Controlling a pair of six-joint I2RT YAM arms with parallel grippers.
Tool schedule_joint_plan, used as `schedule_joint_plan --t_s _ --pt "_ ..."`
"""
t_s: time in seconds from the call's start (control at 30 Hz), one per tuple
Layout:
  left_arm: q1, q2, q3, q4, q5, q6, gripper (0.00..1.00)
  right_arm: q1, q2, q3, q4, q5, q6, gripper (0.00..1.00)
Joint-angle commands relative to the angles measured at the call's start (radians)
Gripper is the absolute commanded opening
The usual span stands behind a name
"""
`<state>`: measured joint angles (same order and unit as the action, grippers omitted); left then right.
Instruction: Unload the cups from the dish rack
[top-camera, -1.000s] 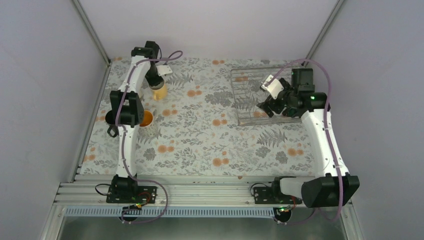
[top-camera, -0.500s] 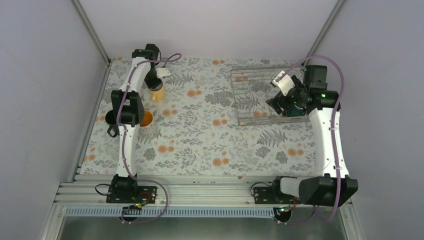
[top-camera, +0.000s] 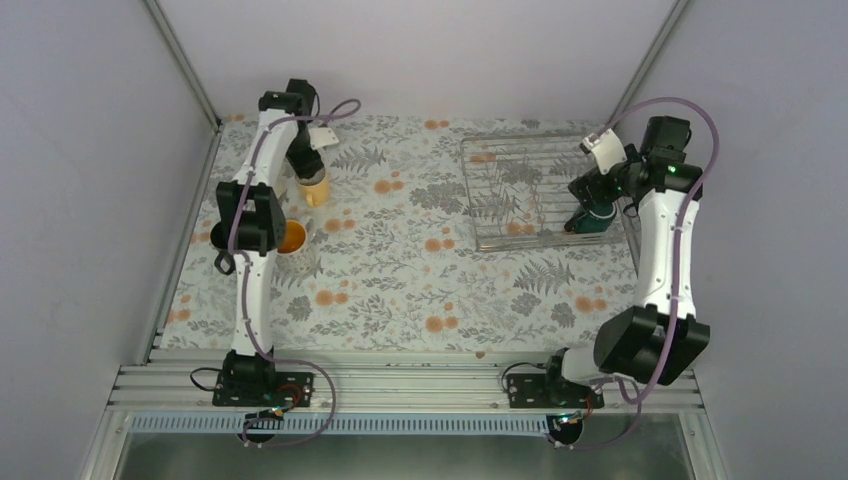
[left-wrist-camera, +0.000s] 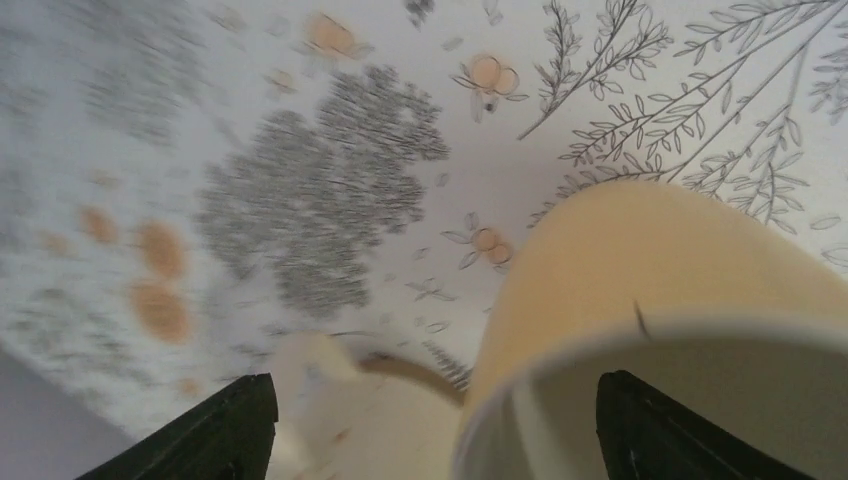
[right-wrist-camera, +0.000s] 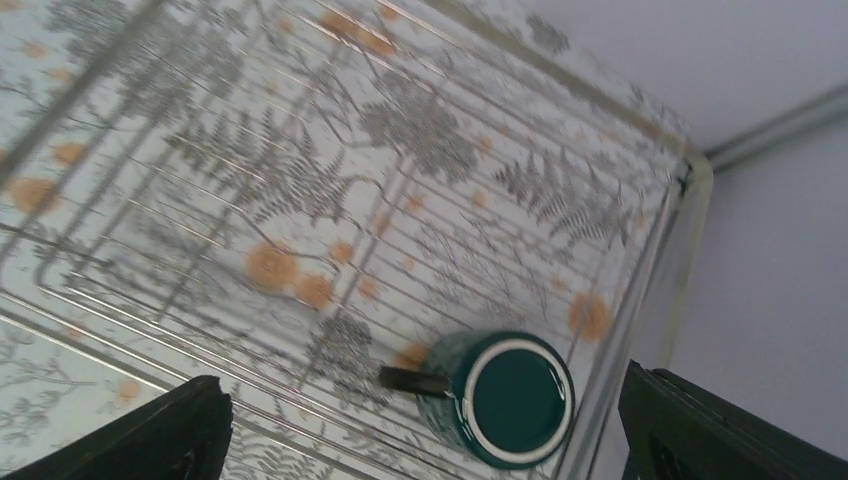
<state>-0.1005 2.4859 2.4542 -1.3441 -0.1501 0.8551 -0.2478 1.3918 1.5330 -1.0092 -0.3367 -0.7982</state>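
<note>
The silver wire dish rack (top-camera: 500, 185) lies at the back right. A dark green cup (top-camera: 597, 220) sits upside down at its right end; in the right wrist view the cup (right-wrist-camera: 505, 400) has its handle pointing left. My right gripper (top-camera: 590, 190) hangs open above it, and the right wrist view (right-wrist-camera: 425, 440) shows nothing between the jaws. My left gripper (top-camera: 308, 165) is open at the back left, over a pale beige cup (left-wrist-camera: 650, 320) with a cream-white cup (left-wrist-camera: 370, 420) beside it. My left gripper (left-wrist-camera: 430, 440) spans both; its right finger (left-wrist-camera: 650, 430) shows over the beige cup's mouth.
An orange-yellow cup (top-camera: 292, 238) stands on the flowered cloth by the left arm's elbow. A dark cup (top-camera: 203, 238) shows partly behind that arm. The rack's wires (right-wrist-camera: 200, 230) and its right rim lie close to the side wall (right-wrist-camera: 780, 300).
My right arm has swung right and back along the rack, bringing its open gripper over the green cup. My left gripper has shifted slightly back over the beige cup.
</note>
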Motion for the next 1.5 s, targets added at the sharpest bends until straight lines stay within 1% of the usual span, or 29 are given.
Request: schedule_joint_plan --t_s 0.0,0.07,0.1,0.2,0.27,0.37,0.47,0.53,0.6,0.67,0.73,0.77,0.83,0.93,0.97,1.13,1.23,1.33,1.47 --pt "0.004 -0.179 0.087 0.007 0.040 -0.007 0.86 -0.076 0.079 -0.008 0.000 0.030 -0.001 1.00" --pt "0.005 -0.236 0.071 0.030 0.100 -0.015 0.98 -0.091 0.113 -0.006 -0.003 0.053 -0.001 1.00" --pt "0.004 -0.264 0.057 0.039 0.138 -0.019 1.00 -0.098 0.128 -0.006 0.000 0.065 0.000 1.00" --pt "-0.005 -0.334 0.003 0.042 0.251 -0.030 1.00 -0.112 0.175 0.009 0.000 0.096 -0.001 1.00" --pt "-0.011 -0.374 -0.042 0.057 0.315 -0.046 1.00 -0.113 0.212 0.036 -0.030 0.096 -0.024 1.00" --pt "-0.015 -0.461 -0.159 0.155 0.411 -0.083 1.00 -0.113 0.257 0.078 -0.083 0.095 -0.065 1.00" --pt "-0.027 -0.600 -0.378 0.367 0.474 -0.120 1.00 -0.108 0.314 0.127 -0.122 0.117 -0.124 1.00" --pt "-0.052 -0.710 -0.554 0.551 0.480 -0.144 1.00 -0.106 0.328 0.137 -0.092 0.165 -0.159 1.00" --pt "-0.072 -0.847 -0.739 0.773 0.475 -0.169 1.00 -0.104 0.329 0.137 -0.079 0.177 -0.243 1.00" --pt "-0.085 -0.966 -0.935 1.014 0.459 -0.190 1.00 -0.094 0.333 0.122 -0.100 0.174 -0.332 1.00" --pt "-0.096 -1.056 -1.093 1.228 0.437 -0.213 1.00 -0.073 0.345 0.110 -0.080 0.233 -0.371 1.00" --pt "-0.102 -1.086 -1.147 1.300 0.418 -0.226 1.00 -0.062 0.359 0.113 -0.072 0.268 -0.384 1.00" --pt "-0.115 -1.106 -1.189 1.368 0.368 -0.247 1.00 -0.051 0.396 0.138 -0.052 0.318 -0.404 0.95" --pt "-0.126 -1.102 -1.197 1.386 0.300 -0.280 1.00 -0.042 0.441 0.182 -0.103 0.305 -0.497 0.86" --pt "-0.128 -1.102 -1.203 1.389 0.292 -0.285 1.00 -0.038 0.441 0.169 -0.101 0.305 -0.534 0.85" --pt "-0.135 -1.128 -1.287 1.466 0.264 -0.268 1.00 -0.019 0.391 0.023 0.042 0.366 -0.701 0.83" --pt "-0.139 -1.134 -1.314 1.493 0.239 -0.260 1.00 -0.008 0.410 0.002 0.064 0.393 -0.736 0.81" --pt "-0.139 -1.133 -1.326 1.499 0.237 -0.250 1.00 -0.002 0.433 0.002 0.076 0.390 -0.763 0.75" --pt "-0.139 -1.117 -1.323 1.494 0.232 -0.239 1.00 0.012 0.447 -0.020 0.115 0.399 -0.792 0.74"
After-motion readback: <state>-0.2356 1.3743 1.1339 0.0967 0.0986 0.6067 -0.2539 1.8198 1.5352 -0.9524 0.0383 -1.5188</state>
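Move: The green cup in the rack is about 4 cm ahead of the right hand, 8 cm to its right and 21 cm below; the dish rack's middle is some 9 cm ahead, 3 cm left and 25 cm below. From the left hand, the yellow cup's middle lies about 3 cm back, 1 cm right and 4 cm below, and the green cup roughly 65 cm right, 11 cm back and 2 cm below. Right hand sinks about 16 cm, rightward to the green cup, narrowing; left rises 25 cm off the yellow cup. ##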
